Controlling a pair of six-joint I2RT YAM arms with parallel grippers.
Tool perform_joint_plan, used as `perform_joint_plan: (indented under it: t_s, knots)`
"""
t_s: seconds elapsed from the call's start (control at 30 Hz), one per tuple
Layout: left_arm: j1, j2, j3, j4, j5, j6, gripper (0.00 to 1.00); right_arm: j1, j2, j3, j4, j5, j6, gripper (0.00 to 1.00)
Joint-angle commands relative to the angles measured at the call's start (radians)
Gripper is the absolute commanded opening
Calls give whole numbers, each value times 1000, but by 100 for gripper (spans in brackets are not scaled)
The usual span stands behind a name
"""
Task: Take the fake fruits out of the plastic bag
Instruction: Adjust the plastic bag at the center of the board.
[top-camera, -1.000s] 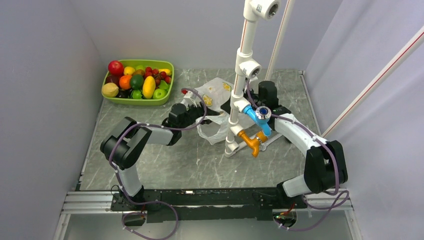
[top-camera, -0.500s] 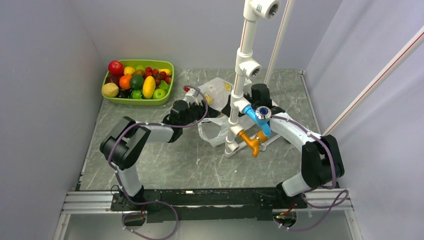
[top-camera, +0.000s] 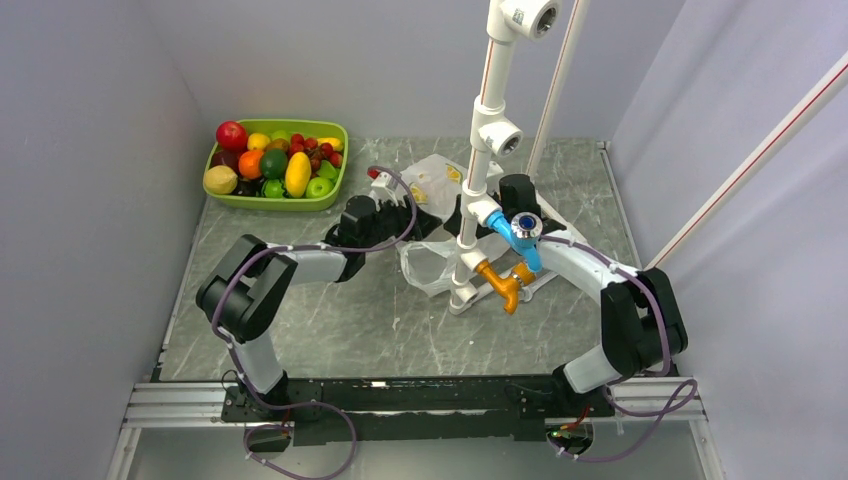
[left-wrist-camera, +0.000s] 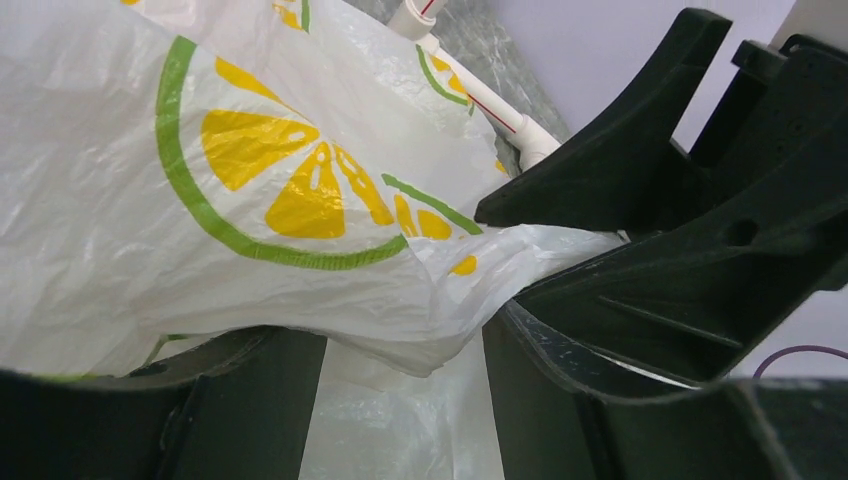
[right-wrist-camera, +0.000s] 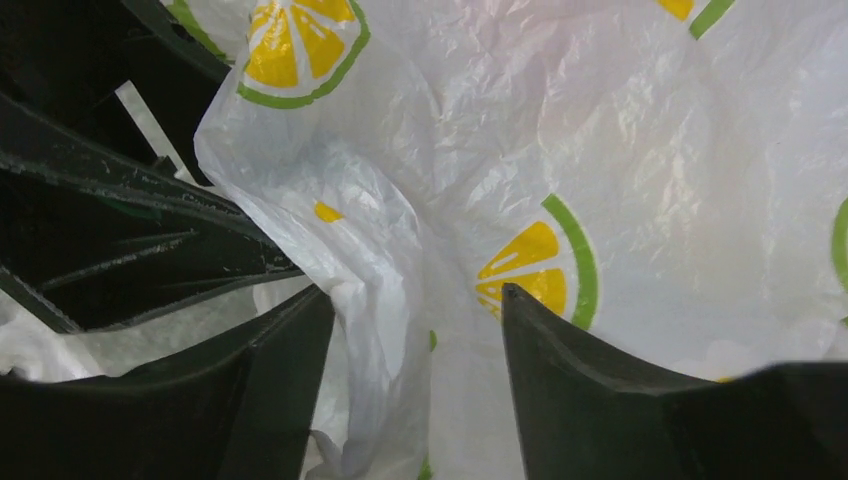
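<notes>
The plastic bag (top-camera: 432, 182), thin white film printed with lemon slices, lies crumpled mid-table beside the white pipe stand. My left gripper (top-camera: 404, 200) reaches into it from the left. In the left wrist view this gripper (left-wrist-camera: 400, 400) stands open, with loose bag film (left-wrist-camera: 300, 200) draped over and between its fingers. My right gripper (right-wrist-camera: 415, 340) comes in from the right, open, with a hanging fold of the bag (right-wrist-camera: 375, 300) between its fingers. The two grippers nearly meet. No fake fruit shows through the film. A bright red apple (top-camera: 231, 134) and a dull yellow round fruit (top-camera: 220, 180) lie in the tray.
A lime-green tray (top-camera: 330, 130) with several mixed fruits stands at the back left. A white pipe stand (top-camera: 482, 130) with blue (top-camera: 503, 231) and orange (top-camera: 500, 282) fittings rises just in front of the bag and hides the right gripper from above. Grey walls close in on both sides.
The right arm has lowered into the bag and its jaws have narrowed somewhat. The left gripper has shifted slightly toward the back. The bag has barely moved.
</notes>
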Motion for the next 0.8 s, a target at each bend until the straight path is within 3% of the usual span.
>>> perform_joint_plan:
  t_s: [0.0,0.17,0.4,0.6,0.77]
  knots:
    - [1,-35,32,20,17,4,62,8,28,34,76,47,19,52]
    - [-3,-100,-56,34,4,16,62,7,10,73,85,-5,104,0]
    - [-40,-234,-274,113,-1,43,65,-16,-29,37,205,-170,226,0]
    - [-105,-403,-440,109,-182,92,65,-71,1,22,298,-401,311,0]
    - [-104,-461,-461,77,-263,89,65,-74,-30,-6,279,-427,287,0]
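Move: The plastic bag's folded upper rim lies between the right hand's open fingers, about 1 cm to the left of its hand point and level with it. From the right hand, the foot of the white pipe stand is roughly 10 cm back, with no offset to either side and 11 cm below; the orange tap is also some 10 cm back, 9 cm to the right and 8 cm below. From the left hand, the same rim is about 5 cm to the right and 1 cm ahead at equal height, and the bag's handle loop roughly 8 cm back, straight below that line and 8 cm down. The right hand shuts its fingers fully on the bag's upper rim, pinching the plastic, then lifts it about 6 cm while easing a couple of centimetres left and rolling some 20 degrees so that its left side rises. As that lift begins, the left hand, fingers still partly open and holding their gap, draws back about 10 cm and some 5 cm left, away from the pinched rim to beside the handle loop. ##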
